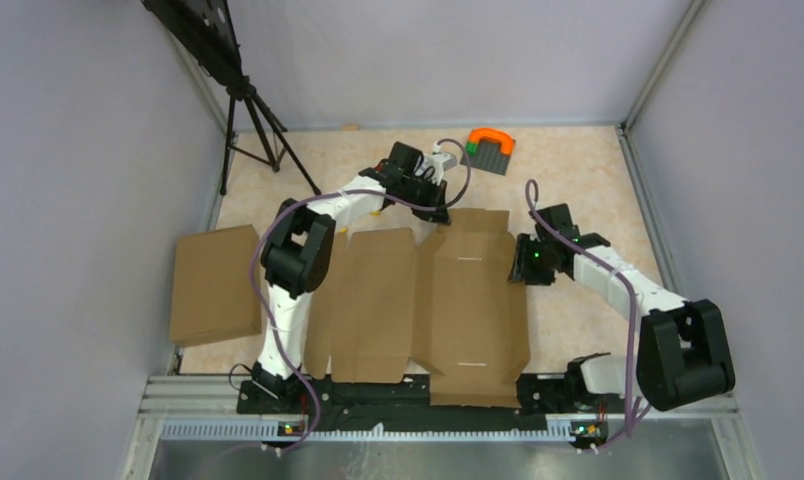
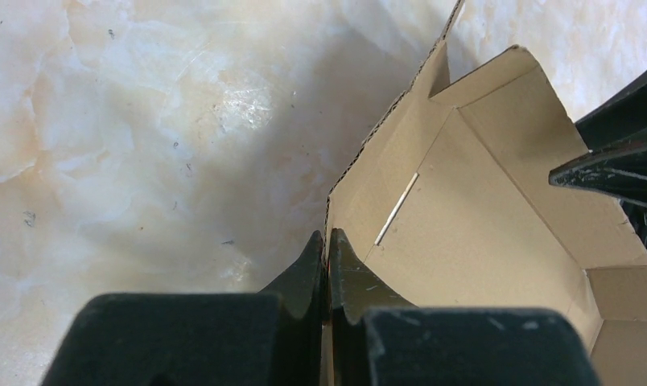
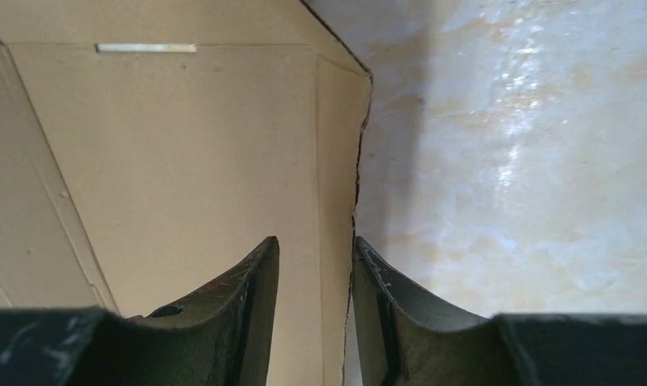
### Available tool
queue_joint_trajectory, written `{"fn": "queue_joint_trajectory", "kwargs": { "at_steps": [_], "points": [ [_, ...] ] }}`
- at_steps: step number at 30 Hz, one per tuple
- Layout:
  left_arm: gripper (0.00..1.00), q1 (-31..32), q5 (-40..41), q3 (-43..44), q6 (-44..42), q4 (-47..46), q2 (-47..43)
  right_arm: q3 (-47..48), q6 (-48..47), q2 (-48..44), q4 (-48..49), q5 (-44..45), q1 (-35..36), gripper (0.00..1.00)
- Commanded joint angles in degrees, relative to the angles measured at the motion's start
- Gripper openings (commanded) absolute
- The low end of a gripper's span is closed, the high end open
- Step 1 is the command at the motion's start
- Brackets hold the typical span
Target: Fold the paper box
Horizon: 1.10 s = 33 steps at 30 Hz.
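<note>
The paper box (image 1: 428,300) lies as a large brown die-cut sheet in the middle of the table, its right half partly raised into walls. My left gripper (image 1: 440,210) is at the sheet's far edge. In the left wrist view it (image 2: 327,237) is shut on the upright cardboard edge, with the box's inside (image 2: 481,217) to its right. My right gripper (image 1: 523,262) is at the sheet's right side. In the right wrist view it (image 3: 315,245) stands open astride a narrow side flap (image 3: 336,161); the flap's torn-looking edge lies along the right finger (image 3: 385,289).
A second plain brown box (image 1: 215,285) sits at the left of the table. An orange and grey object (image 1: 490,148) lies at the back. A black tripod (image 1: 253,120) stands in the back left corner. Grey walls close the table on three sides.
</note>
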<state>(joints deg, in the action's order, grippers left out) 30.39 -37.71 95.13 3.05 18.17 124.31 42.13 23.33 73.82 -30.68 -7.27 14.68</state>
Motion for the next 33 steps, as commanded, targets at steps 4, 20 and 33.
{"fn": "queue_joint_trajectory", "kwargs": {
  "at_steps": [4,20,33],
  "points": [
    [0.00,-0.32,-0.34,-0.91,0.81,-0.26,-3.73,6.08,-1.86,2.72,-0.15,2.07,6.06,0.39],
    [0.05,-0.11,-7.02,-4.82,-2.49,0.07,-7.10,7.50,-2.06,4.22,-0.73,8.94,6.24,0.10],
    [0.34,0.67,-7.70,-8.38,-5.97,3.18,-9.97,8.67,-0.88,5.08,-0.25,11.13,7.85,0.09]
  ]
}}
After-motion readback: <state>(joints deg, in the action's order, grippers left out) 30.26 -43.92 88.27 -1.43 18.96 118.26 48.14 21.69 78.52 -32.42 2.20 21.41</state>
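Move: Between the left fingers, shut, is the left end of the box's far end flap, whose middle lies some 6 cm to that hand's right, about 2 cm back and 3 cm lower. The box's floor panel is centred roughly 18 cm back and 5 cm right of the left hand, 8 cm below. At the right fingertips, about 1 cm to their right and 1 cm lower, runs the right side wall's edge, with the flap's middle some 9 cm ahead and 9 cm left at about the same height. Straddling the right side wall, the right hand swings about 2 cm left, then eases back a little right while its fingers close on the wall's edge, rolls some 10 degrees left side down and edges forward about 2 cm. The left hand barely moves at first, then comes back about 4 cm over the box and up 1.5, opening partway, the flap's end still between the fingers. ##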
